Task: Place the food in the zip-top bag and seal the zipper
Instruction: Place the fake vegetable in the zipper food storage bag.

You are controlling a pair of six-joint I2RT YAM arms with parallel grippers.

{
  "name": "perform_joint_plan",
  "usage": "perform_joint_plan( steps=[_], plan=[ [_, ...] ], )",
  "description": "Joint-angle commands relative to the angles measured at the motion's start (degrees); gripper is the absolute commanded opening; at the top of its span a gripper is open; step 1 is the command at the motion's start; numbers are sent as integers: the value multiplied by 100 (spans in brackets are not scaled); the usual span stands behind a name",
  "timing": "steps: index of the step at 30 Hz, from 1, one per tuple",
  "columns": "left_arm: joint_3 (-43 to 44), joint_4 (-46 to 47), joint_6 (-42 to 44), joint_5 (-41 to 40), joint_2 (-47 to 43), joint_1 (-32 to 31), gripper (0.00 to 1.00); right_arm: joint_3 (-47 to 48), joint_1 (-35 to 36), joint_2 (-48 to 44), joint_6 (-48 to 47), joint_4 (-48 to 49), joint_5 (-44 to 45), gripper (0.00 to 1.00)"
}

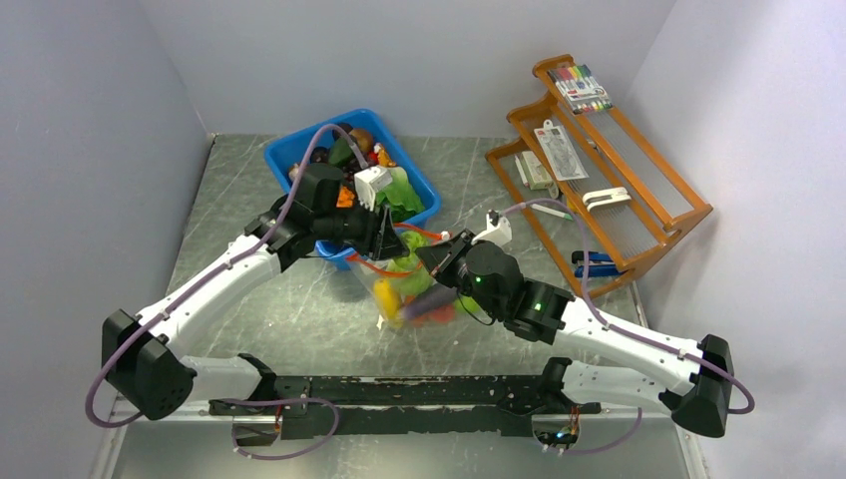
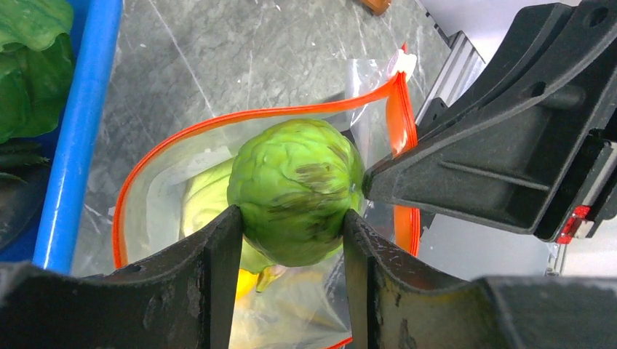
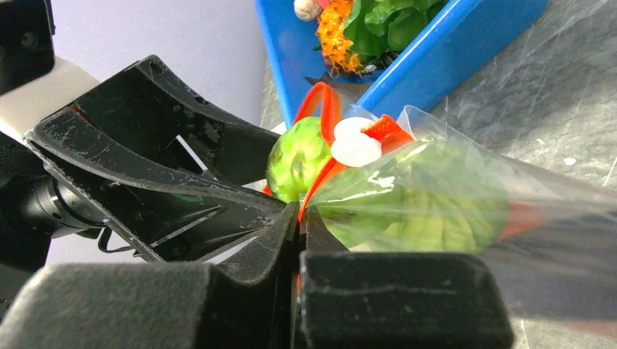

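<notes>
My left gripper is shut on a green cabbage-like ball and holds it over the open mouth of the clear zip-top bag. The red-orange zipper curves round the mouth. A paler green piece and a yellow piece lie inside the bag. My right gripper is shut on the zipper strip beside its white slider, holding the mouth open. In the top view the bag sits mid-table between both grippers, with yellow, green and purple food inside.
A blue bin with several more toy foods stands at the back, just behind the bag; its wall shows in the left wrist view. An orange wooden rack with pens and tools stands at the back right.
</notes>
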Motion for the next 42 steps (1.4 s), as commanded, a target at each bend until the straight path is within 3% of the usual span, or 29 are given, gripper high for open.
perform_joint_plan(
  steps=[1,11,19,26,32,38,40,42],
  plan=[
    [261,-163,-28,-61,204,-247,28,22,25,-46,-53,542,-12,0],
    [502,-661,-36,-488,226,-363,28,-83,22,-111,-296,785,-57,0],
    [45,-355,-556,144,-633,-358,33,-232,23,-108,-1898,2004,-907,0],
    [-417,-302,-893,-481,-1096,-360,34,-615,22,-207,-2989,3123,-1794,0],
    [-555,-27,-915,-148,-926,-360,57,-715,16,-118,-3147,3472,-2396,0],
    [-284,-658,-766,-973,-1632,-360,84,-750,10,-243,-3263,3332,-2336,0],
    [-321,-636,-747,-834,-1857,-360,88,-815,-4,-292,-3314,3403,-2360,0],
    [-353,-616,-761,-608,-1959,-360,85,-869,-19,-308,-3383,3481,-2424,0]
  ],
)
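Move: Just under the left hand's pinched green vegetable lies the bag mouth, about 2 cm back, 1 cm right and 3 cm below that hand. From the left hand, the cabbage in the bag is some 6 cm back, level sideways and 9 cm down; the yellow food is 8 cm back, 3 cm left and 12 cm down. For the right hand, holding the rim, the mouth lies level ahead, 4 cm left and 2 cm down. Nudging the green vegetable about 1 cm right and down, the left hand then carries it up, back and left, dips some 2.5 cm into the bag mouth while its fingers spread to let go, and starts up and left again. The right hand keeps its pinch on the rim, shifting about 5 cm each back, left and up, tipping up and turning counter-clockwise roughly 30 degrees. ##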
